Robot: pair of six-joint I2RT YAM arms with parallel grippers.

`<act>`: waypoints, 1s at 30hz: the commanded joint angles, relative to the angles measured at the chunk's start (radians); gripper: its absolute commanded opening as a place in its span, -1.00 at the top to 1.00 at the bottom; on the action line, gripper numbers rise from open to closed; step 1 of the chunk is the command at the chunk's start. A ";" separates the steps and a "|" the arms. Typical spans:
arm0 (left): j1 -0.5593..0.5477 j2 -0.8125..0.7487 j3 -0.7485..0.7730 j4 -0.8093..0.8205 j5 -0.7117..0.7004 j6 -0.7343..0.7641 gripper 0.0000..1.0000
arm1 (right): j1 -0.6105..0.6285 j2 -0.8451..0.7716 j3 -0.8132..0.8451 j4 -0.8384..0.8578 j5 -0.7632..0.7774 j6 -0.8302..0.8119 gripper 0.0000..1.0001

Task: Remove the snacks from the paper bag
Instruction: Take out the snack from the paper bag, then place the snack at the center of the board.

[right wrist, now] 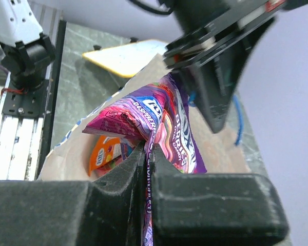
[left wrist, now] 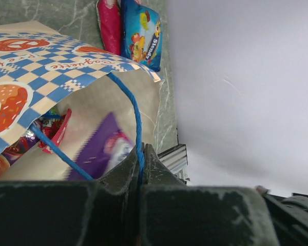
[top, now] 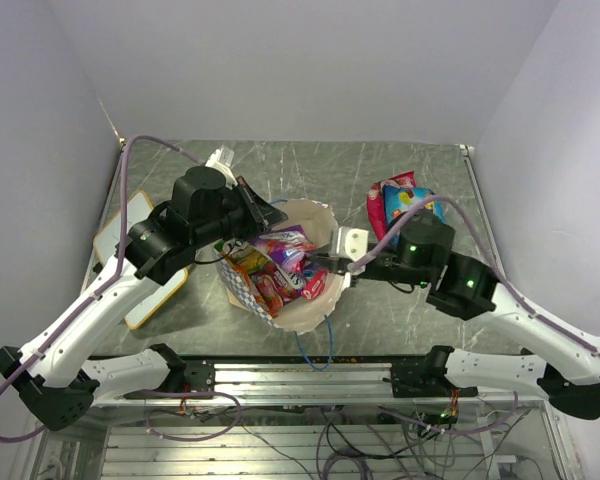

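The paper bag (top: 315, 222) lies open in the middle of the table, several snack packets inside. My left gripper (top: 263, 212) is shut on the bag's blue cord handle (left wrist: 134, 110) and holds the bag's far rim up; the checkered band (left wrist: 41, 66) shows in the left wrist view. My right gripper (top: 325, 262) is shut on a purple packet (right wrist: 167, 120) at the bag's mouth; it also shows in the top view (top: 285, 243). An orange packet (right wrist: 103, 151) lies deeper inside. A red packet (top: 379, 206) and a blue packet (top: 408, 203) lie on the table right of the bag.
A yellow-edged whiteboard (top: 118, 232) lies at the table's left, partly under my left arm. The other blue cord handle (top: 316, 352) hangs over the table's near edge. Walls close in the table at the back and both sides.
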 commanded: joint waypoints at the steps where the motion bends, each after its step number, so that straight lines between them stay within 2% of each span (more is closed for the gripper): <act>1: -0.006 -0.044 -0.037 0.042 -0.034 -0.020 0.86 | -0.005 -0.071 0.093 -0.068 0.064 -0.004 1.00; 4: -0.006 -0.034 -0.015 0.024 -0.042 -0.010 0.86 | -0.005 -0.121 0.117 -0.027 0.177 0.031 1.00; 9: -0.005 -0.036 -0.002 0.022 -0.051 0.007 0.86 | -0.006 -0.204 0.094 0.068 0.452 0.130 1.00; 13: -0.006 -0.053 -0.012 0.023 -0.057 0.013 0.86 | -0.006 -0.232 0.078 0.092 0.579 0.151 1.00; 19: -0.007 -0.049 0.014 -0.006 -0.042 0.043 0.86 | -0.006 -0.103 0.101 0.036 1.027 0.161 1.00; 21: -0.007 -0.050 0.020 -0.010 -0.037 0.050 0.86 | -0.017 -0.048 0.100 0.070 1.192 0.171 1.00; 22: -0.007 -0.050 0.024 -0.013 -0.034 0.054 0.86 | -0.035 -0.028 0.098 0.093 1.225 0.177 1.00; 25: -0.006 -0.050 0.032 -0.016 -0.024 0.067 0.86 | -0.147 0.033 0.091 0.119 1.178 0.231 1.00; 30: -0.007 -0.022 0.050 0.009 0.040 0.095 0.86 | -0.378 0.215 0.147 -0.019 1.158 0.416 1.00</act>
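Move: The right gripper already pinches the purple snack bag over the paper bag's mouth; it is bound for the blue snack bag lying some 30 cm ahead, 32 cm to its right and 33 cm below. The red snack bag lies about 8 cm to the left of the blue one and level with it. The paper bag's middle is roughly 5 cm ahead, 6 cm left and 25 cm below. From the left gripper, the blue snack bag is about 22 cm ahead, 37 cm right and 33 cm below. Keep the right fingers shut on the purple snack bag and carry it off the paper bag: swing right while rising about 10 cm, then sweep forward and sink again towards the two snack bags on the table, ending some 18 cm farther forward and 17 cm farther right. Turn the wrist clockwise about 75 degrees, from pointing left to pointing forward. Let the left gripper keep its hold on the blue handle, nearly still. ##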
